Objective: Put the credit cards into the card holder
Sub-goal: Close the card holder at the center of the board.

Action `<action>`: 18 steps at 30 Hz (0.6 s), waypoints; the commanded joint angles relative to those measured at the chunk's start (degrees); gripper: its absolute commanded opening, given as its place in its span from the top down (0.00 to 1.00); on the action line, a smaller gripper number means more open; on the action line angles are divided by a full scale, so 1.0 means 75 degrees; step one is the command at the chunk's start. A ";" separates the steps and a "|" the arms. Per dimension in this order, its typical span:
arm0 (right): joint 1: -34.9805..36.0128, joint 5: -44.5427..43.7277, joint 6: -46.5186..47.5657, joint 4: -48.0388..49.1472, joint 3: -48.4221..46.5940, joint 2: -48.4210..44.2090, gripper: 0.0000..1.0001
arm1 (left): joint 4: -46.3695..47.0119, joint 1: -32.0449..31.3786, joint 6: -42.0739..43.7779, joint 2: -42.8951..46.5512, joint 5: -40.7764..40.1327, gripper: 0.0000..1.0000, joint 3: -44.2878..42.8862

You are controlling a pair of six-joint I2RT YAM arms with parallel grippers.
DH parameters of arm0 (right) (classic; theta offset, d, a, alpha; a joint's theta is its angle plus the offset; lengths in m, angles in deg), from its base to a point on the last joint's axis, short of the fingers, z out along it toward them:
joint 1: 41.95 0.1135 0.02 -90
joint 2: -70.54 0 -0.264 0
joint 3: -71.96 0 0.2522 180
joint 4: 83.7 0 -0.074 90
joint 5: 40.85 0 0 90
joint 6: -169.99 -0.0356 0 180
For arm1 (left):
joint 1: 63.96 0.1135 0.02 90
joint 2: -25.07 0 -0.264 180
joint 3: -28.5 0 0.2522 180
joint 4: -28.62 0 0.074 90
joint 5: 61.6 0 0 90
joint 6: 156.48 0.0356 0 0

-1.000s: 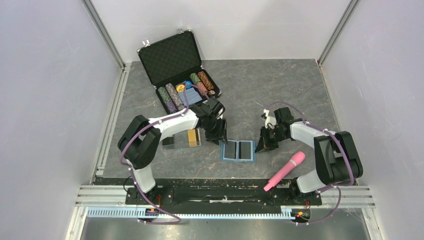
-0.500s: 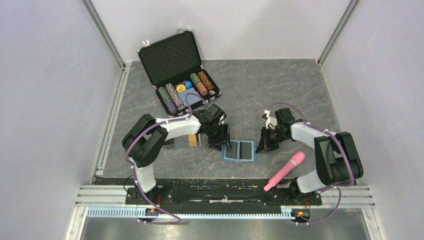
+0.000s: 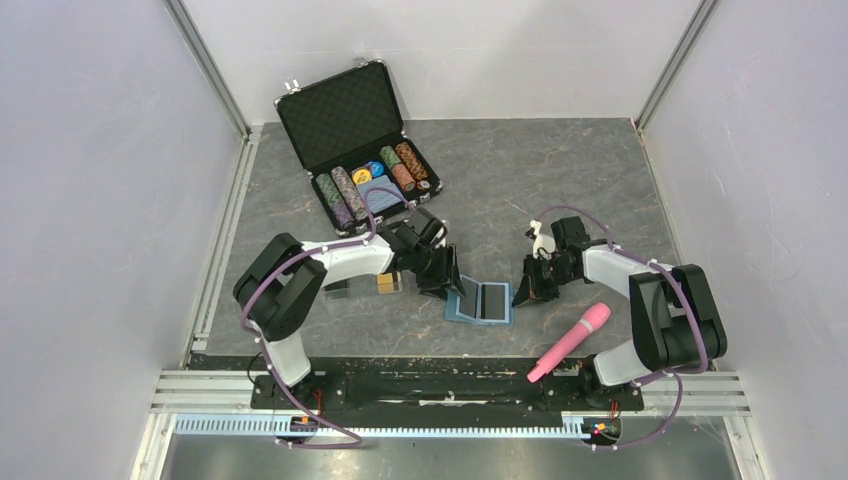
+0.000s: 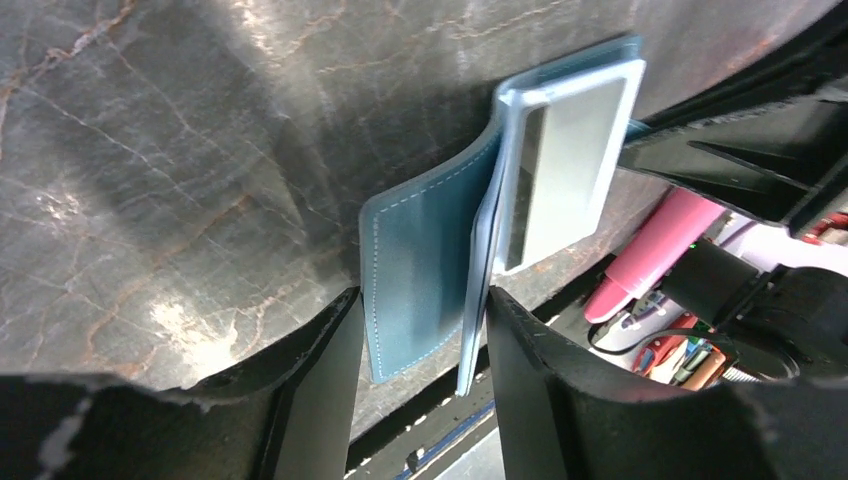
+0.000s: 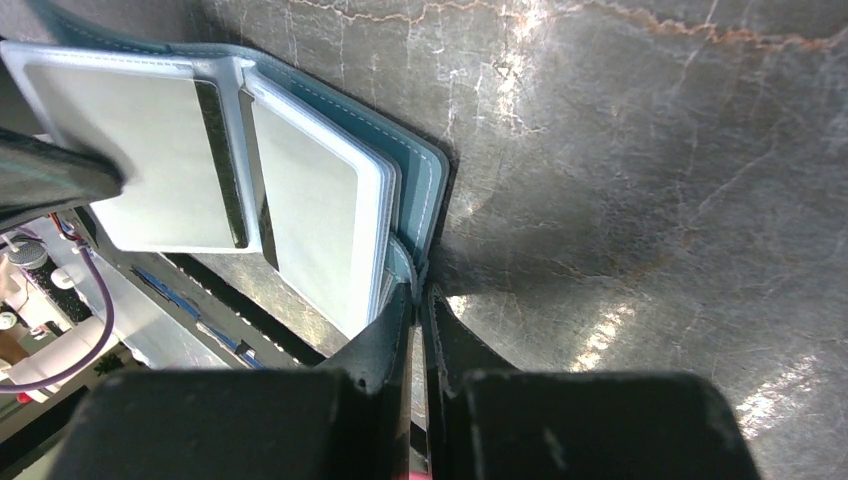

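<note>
The teal card holder (image 3: 484, 301) lies open on the table, its lighter blue sleeves (image 5: 310, 215) facing up. My left gripper (image 3: 447, 277) stands open astride the holder's raised left flap (image 4: 420, 270). The teal cover rests against one finger and a pale sleeve (image 4: 478, 300) against the other. My right gripper (image 5: 420, 300) is shut on the edge of the holder's right cover (image 5: 428, 200), also seen from above (image 3: 527, 291). A gold-orange credit card (image 3: 385, 284) peeks out beside the left arm, and a dark one (image 3: 337, 289) lies left of it.
An open black briefcase (image 3: 345, 115) with rows of poker chips (image 3: 375, 180) stands at the back left. A pink cylinder (image 3: 570, 343) lies near the right arm's base. Grey walls and metal rails enclose the table.
My left gripper has moved slightly right and toward the front, at the holder's left flap. That flap now stands tilted up. The right arm has stayed put.
</note>
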 commanded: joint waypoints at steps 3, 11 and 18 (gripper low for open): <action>0.0040 0.0202 0.0007 0.0132 0.0013 -0.0151 1.00 | 0.0673 -0.0080 -0.0421 0.0819 0.0335 0.47 -0.0126; 0.0042 0.0298 -0.0042 0.0257 0.0093 -0.0130 1.00 | 0.1527 -0.0366 -0.0739 -0.0022 0.1214 0.49 -0.0507; 0.0062 0.0673 -0.0235 0.0506 0.0177 -0.0029 1.00 | 0.1691 -0.0749 -0.0716 -0.0877 0.1712 0.47 -0.1181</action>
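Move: The card holder's right half, onto which the left flap is to be folded, lies about 8 cm right of the left gripper, 2 cm back and 3 cm below; the partly raised left flap is already at that gripper's spread fingers. The yellow card box stands roughly 12 cm left and 2 cm forward of the left gripper, the pink microphone some 22 cm right and 10 cm back. From the right gripper, the right half is about 4 cm left, level with it. Lift the left gripper about 4 cm first, with the flap still at its fingers, then sweep it right some 6.5 cm to carry the flap over towards the right half, tilting the fingertips farther right by roughly 15 degrees and leaving them half open. Keep the right gripper shut on the strap at the holder's right edge, nearly still. ##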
